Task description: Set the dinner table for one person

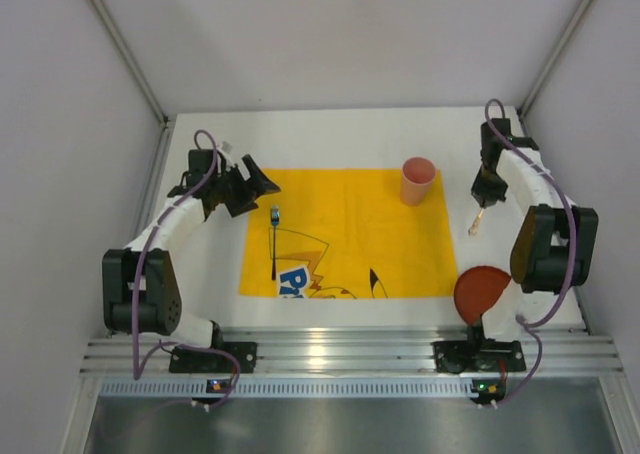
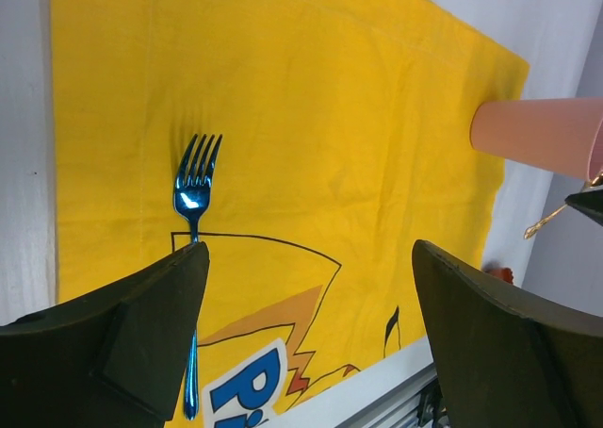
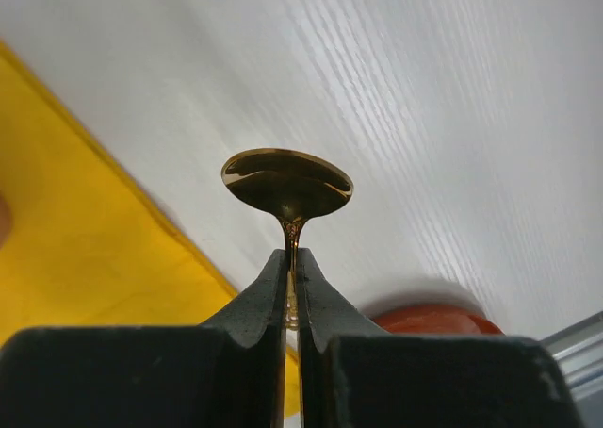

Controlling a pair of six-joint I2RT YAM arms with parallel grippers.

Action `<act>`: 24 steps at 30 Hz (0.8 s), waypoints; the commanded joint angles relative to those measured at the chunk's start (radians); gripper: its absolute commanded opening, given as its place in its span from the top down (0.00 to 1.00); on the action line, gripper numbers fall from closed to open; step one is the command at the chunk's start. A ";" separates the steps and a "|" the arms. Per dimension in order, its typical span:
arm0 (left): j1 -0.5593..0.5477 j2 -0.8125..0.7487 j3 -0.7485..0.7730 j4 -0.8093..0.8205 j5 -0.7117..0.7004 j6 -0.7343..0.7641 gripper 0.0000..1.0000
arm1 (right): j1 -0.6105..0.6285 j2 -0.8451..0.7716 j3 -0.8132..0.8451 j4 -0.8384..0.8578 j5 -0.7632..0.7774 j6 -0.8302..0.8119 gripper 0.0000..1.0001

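The white dinner table (image 1: 340, 139) carries a yellow printed cloth (image 1: 350, 234). On the cloth's left part lies a blue fork (image 1: 274, 239), tines toward the far side. A pink cup (image 1: 417, 181) stands at the cloth's far right corner. My right gripper (image 1: 482, 202) hangs over bare table to the right of the cloth, shut on the handle of a gold spoon (image 3: 287, 181), whose bowl sticks out past the fingertips (image 3: 271, 277). My left gripper (image 2: 309, 249) is open and holds nothing, over the cloth's far left corner, with the fork (image 2: 195, 188) in front of its left finger.
A red plate (image 1: 480, 292) lies at the near right, off the cloth and partly under the right arm. An aluminium rail (image 1: 350, 349) runs along the near edge. White walls close in the table on three sides.
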 commanded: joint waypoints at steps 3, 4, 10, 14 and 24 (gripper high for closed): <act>0.005 -0.076 0.046 0.007 0.008 -0.026 0.06 | 0.115 -0.162 0.044 -0.056 0.019 0.016 1.00; 0.005 -0.093 0.038 0.007 0.002 -0.030 0.05 | 0.135 -0.201 0.006 -0.052 -0.048 0.027 1.00; 0.003 -0.176 -0.011 0.006 -0.017 -0.048 0.05 | 0.278 -0.308 -0.222 0.025 -0.182 0.107 1.00; 0.003 -0.222 -0.029 -0.022 -0.028 -0.042 0.06 | 0.331 -0.315 -0.309 0.081 -0.219 0.135 1.00; 0.003 -0.340 -0.055 -0.122 -0.090 -0.010 0.04 | 0.443 -0.176 -0.314 0.223 -0.147 0.084 1.00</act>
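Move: On the right part of the yellow cloth, the bare spot for the spoon lies about 8 cm back, 16 cm left and 9 cm below the right hand, which already holds the spoon. The cup stands some 9 cm ahead of the hand and 17 cm left. The red plate is about 20 cm back and 2 cm left. From the left hand the same spot is roughly 10 cm back and 42 cm right. Swinging left by about 15 cm with the fingers shut on the spoon, the right hand first rises some 5 cm, then comes back and sinks over the cloth's right part, easing slightly forward last; it turns some 20 degrees counter-clockwise. The left hand, open and empty, lifts off upward about 6 cm, tips its fingers up slightly, then draws back. ##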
